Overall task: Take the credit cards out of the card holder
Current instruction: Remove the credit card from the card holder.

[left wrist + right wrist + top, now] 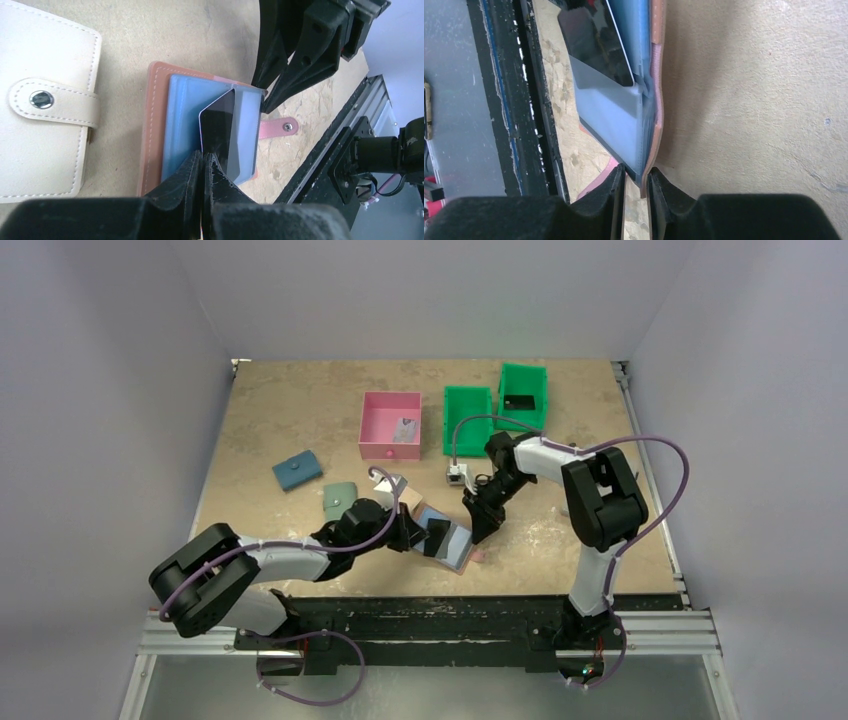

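The reddish-brown card holder [460, 552] lies open near the table's front edge, light blue lining up. It also shows in the left wrist view [152, 125] and the right wrist view [658, 115]. A black credit card [221, 122] sticks halfway out of its pocket, and also shows in the top view [437, 534] and the right wrist view [599, 45]. My left gripper [206, 159] is shut on the card's near end. My right gripper [636, 176] pinches the holder's corner between narrow jaws [479, 533]. I see a pale grey card in the pink box.
A beige snap wallet [45, 105] lies right beside the holder. A sage green wallet [340, 498] and a blue one [297, 471] lie to the left. A pink box [390, 425] and two green bins [467, 420] stand at the back. The table's front rail [345, 145] is close.
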### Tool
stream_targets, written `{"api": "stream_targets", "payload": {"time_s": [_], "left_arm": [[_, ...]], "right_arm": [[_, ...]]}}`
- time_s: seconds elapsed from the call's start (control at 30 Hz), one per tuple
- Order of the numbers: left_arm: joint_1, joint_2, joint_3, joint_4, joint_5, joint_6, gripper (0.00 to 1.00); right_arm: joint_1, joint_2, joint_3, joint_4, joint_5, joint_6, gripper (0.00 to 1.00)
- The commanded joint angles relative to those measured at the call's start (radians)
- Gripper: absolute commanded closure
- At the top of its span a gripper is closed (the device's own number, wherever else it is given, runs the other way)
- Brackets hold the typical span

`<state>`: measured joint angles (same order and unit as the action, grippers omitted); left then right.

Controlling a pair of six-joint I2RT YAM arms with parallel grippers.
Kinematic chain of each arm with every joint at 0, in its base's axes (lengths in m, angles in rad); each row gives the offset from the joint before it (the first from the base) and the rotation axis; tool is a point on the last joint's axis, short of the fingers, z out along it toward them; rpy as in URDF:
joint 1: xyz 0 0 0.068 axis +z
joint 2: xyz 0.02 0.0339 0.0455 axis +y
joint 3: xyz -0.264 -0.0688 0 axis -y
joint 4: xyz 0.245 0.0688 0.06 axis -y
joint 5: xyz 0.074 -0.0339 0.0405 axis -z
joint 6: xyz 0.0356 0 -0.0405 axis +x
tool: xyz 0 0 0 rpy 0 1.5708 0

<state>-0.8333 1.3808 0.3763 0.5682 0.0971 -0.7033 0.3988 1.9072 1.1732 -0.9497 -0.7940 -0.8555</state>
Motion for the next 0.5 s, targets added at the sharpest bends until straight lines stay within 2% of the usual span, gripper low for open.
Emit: {"api": "stream_targets", "payload": {"time_s": [0.0, 0.23, 0.47], "left_arm": [[0.017, -0.036, -0.025, 0.046, -0.049, -0.026, 1.00], [0.034, -0.043, -0.068, 0.146, -0.035, -0.071, 1.00], [0.042, -0.067, -0.093, 0.215, 0.002, -0.056, 1.00]], "right_arm": [[0.006, 0.002, 0.000, 0.022, 0.076, -0.011, 0.72], [0.005, -0.045, -0.009, 0.042, 0.087, -0.003, 0.49], [-0.017, -0.156, -0.001, 0.066, 0.095, 0.008, 0.40]]}}
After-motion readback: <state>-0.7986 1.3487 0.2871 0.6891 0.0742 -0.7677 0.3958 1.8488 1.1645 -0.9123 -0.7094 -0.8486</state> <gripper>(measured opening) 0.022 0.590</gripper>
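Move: The left hand still pinches the black card by its edge; the open card holder's middle lies about 4 cm to that hand's right, 1 cm back and 3 cm lower. From the same hand, the beige card holder sits some 6 cm ahead, 4 cm left and 5 cm down, and the pink box about 21 cm ahead and 6 cm left. The right hand is at the card holder's right corner, its middle roughly 5 cm to that hand's left, level fore and aft, 1 cm lower. The right fingers open from about a quarter to over half and let go of the card holder's raised right edge, that hand first dipping about half a centimetre, then rising again while it eases forward and off to the right, about 1.5 cm in all. Meanwhile the left hand, shut on the black card's edge, draws it some 1.5 cm to the left over the card holder, away from the right-hand pocket, going a little forward at first and turning about 5 degrees counter-clockwise. ##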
